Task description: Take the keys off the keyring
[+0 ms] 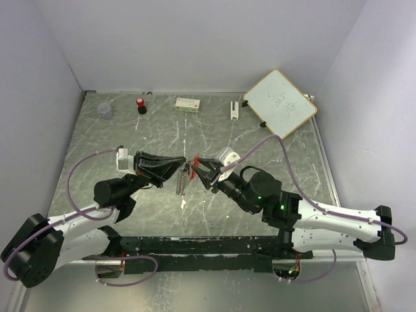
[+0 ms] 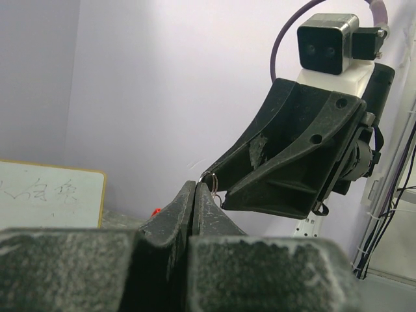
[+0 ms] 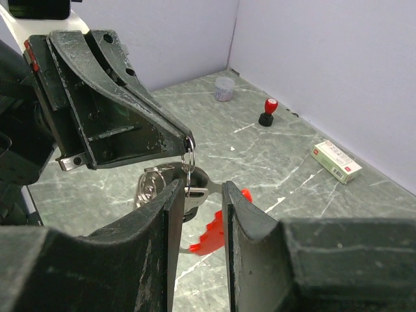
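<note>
My left gripper (image 1: 184,160) is shut on the thin wire keyring (image 2: 212,182), pinching it at the very fingertips (image 2: 184,195). It meets my right gripper (image 1: 197,164) tip to tip above the middle of the table. The keys (image 1: 183,182) hang below the two grippers as a silver bunch. In the right wrist view the keyring (image 3: 188,158) dangles from the left gripper's tip. One silver key (image 3: 197,191) spans the narrow gap of my right gripper (image 3: 201,188), whose pads are not yet closed on it. More rings and keys (image 3: 149,185) and a red tag (image 3: 218,231) hang behind.
Along the back wall stand a clear cup (image 1: 104,110), a red-capped black bottle (image 1: 141,105), a small box (image 1: 187,103) and a white upright piece (image 1: 234,109). A whiteboard (image 1: 279,103) leans in the back right corner. Walls close in three sides.
</note>
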`<state>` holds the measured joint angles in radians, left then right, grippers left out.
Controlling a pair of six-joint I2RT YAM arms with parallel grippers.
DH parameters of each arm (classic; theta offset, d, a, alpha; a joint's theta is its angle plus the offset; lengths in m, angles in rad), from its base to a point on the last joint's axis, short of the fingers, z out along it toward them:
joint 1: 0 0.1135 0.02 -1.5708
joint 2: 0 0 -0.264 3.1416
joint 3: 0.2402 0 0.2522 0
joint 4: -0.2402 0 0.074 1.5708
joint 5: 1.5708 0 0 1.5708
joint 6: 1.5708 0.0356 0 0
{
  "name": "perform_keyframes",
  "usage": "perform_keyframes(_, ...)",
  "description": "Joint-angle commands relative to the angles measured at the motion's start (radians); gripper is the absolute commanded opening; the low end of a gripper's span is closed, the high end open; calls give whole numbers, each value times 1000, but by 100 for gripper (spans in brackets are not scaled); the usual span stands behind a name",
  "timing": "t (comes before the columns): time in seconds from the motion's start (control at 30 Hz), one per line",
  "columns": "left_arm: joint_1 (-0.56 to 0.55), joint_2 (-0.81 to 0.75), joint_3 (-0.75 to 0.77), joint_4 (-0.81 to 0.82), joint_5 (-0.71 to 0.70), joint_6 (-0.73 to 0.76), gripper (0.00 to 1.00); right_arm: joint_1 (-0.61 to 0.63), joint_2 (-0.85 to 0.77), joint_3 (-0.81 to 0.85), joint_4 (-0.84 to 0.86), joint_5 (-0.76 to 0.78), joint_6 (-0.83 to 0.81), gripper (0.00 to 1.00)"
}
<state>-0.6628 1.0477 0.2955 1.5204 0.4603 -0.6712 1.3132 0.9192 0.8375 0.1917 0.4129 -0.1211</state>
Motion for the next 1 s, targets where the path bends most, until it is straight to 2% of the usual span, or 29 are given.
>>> perform_keyframes(0.0,-6,-13,4,285,-6,-21,7,6,14,-9,37,6,-8,30)
perform_keyframes(0.3,-6,-14,4,288,-8,-24,7,6,25,-3,37,-2,-3,28)
perform_keyframes(0.57,-6,-9,4,288,-5,-31,7,6,44,-1,51,-11,-5,16)
perform_keyframes(0.73,-6,-8,6,290,-7,-32,7,6,61,8,57,-26,-13,0)
perform_keyframes(0.97,-6,-11,13,289,-9,-35,7,5,79,20,46,-50,-8,0)
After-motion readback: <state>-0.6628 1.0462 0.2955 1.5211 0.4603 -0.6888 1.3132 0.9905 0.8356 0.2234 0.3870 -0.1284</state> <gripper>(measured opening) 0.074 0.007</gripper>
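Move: The keyring hangs from the left hand's closed tips, its middle about 1 cm to that hand's right and 1 cm down. From the right hand it lies level fore and aft, some 2 cm left and 1 cm down, in line with the open fingers. The key bunch dangles about 4 cm left and 6 cm below the right hand, no farther out; the red handle hangs roughly 2 cm out, 2 cm left and 5 cm below it. Left and downward in two short steps, about 2.5 cm in all, the right hand brings its open fingers to the keyring just under the left tips. They start closing during the pause between the steps and go fully shut on the second, pinching the lower part of the ring's metal loops. The left hand stays put and keeps its grip on the ring. ##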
